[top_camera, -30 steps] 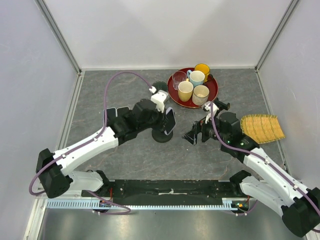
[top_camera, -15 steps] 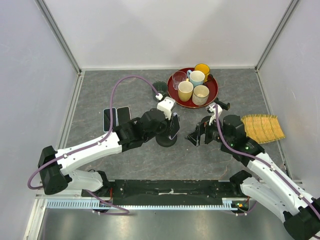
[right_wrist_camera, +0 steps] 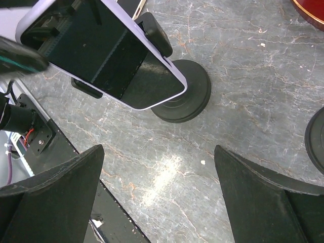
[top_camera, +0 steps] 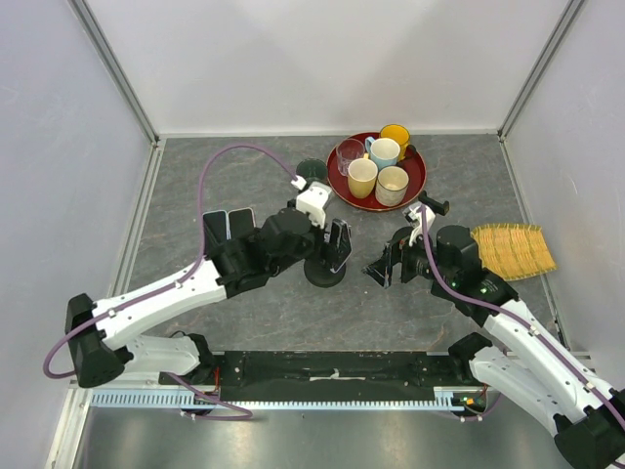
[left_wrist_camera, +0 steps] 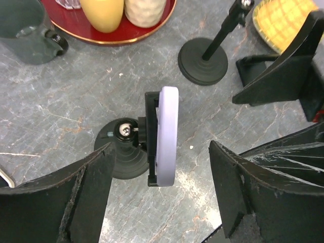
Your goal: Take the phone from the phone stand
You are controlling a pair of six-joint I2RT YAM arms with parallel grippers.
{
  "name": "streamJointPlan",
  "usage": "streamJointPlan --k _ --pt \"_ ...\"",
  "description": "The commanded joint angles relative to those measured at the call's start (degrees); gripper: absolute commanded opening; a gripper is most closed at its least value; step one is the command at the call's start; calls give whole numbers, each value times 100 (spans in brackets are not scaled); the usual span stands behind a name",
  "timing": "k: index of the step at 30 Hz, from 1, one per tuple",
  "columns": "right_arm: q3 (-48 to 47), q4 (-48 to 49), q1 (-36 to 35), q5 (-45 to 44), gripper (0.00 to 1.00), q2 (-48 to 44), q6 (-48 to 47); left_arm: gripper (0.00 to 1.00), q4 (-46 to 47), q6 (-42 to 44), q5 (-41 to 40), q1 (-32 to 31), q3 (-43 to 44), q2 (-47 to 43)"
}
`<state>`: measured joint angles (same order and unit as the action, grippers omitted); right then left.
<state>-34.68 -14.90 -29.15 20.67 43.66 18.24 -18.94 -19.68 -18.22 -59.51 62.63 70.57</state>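
The phone (left_wrist_camera: 167, 132), in a lavender case, stands on edge in the black clamp of the phone stand (left_wrist_camera: 123, 155). My left gripper (left_wrist_camera: 161, 147) is open, one finger on each side of the phone with a gap on both sides. In the right wrist view the phone (right_wrist_camera: 104, 55) shows its dark screen, tilted above the stand's round base (right_wrist_camera: 187, 98). My right gripper (right_wrist_camera: 158, 152) hangs open just right of the stand, holding nothing. From the top, the phone (top_camera: 339, 244) sits between both grippers.
A red tray (top_camera: 417, 181) of cups stands at the back. A dark mug (top_camera: 312, 171) sits left of it. A second black stand (left_wrist_camera: 203, 59) is near the right arm. A woven yellow mat (top_camera: 510, 250) lies right, two flat phones (top_camera: 227, 225) left.
My left gripper has opened from shut around the phone and stand. Before that the stand slid slightly right. The right arm edged a little to the right.
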Motion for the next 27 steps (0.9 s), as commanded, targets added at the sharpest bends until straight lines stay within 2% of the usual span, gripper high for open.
streamJointPlan --k 1,5,6,9,12,17,20,23,27 --pt "-224 48 -47 -45 97 20 4 81 294 -237 239 333 136 -543" --pt "-268 92 -205 -264 96 169 48 81 382 -562 1054 1123 -460 -956" --pt "-285 83 -266 -343 96 248 66 81 434 -624 1205 1491 -610 -1218" --pt "-373 92 -652 -835 96 406 144 81 768 -835 1610 2142 -1261 -1754" --pt "-557 92 -1215 -1642 96 573 206 81 681 -888 1760 2635 -1718 -2081" --pt "-970 92 -2015 -2925 97 854 522 81 295 -748 1550 2839 -2228 -2784" --pt "-1313 5 -2358 -3401 97 1074 645 81 -38 -625 1348 2848 -2352 -3056" --pt "-1875 -373 -2709 -4007 98 1495 760 81 -276 -397 1295 2848 -2334 -3250" --pt "-2726 -988 -3332 -5411 97 1961 1058 81 -575 -142 1110 2848 -2299 -3470"
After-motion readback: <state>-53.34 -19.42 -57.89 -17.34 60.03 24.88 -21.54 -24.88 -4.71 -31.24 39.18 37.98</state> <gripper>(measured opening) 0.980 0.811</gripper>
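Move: The lilac phone on the stand is some 8 cm left of the right hand, about 3 cm ahead and 2 cm higher. Also from the right hand, the empty stand is roughly 12 cm ahead and 12 cm right, and the green mug about 26 cm ahead and 14 cm left, 12 cm lower. From the left hand the same phone is about 4 cm below, 2 cm right and 1 cm ahead; the flat white-framed phone lies about 22 cm left, 10 cm ahead, well below. The lilac phone in its stand is given up by the left hand, already open, which rises about 3.5 cm, then swings left some 16 cm and sinks again, turning counter-clockwise. The right hand, fingers wide open, dips slightly, then goes left about 7 cm and climbs to the lilac phone, turning a little clockwise; contact can't be seen. ##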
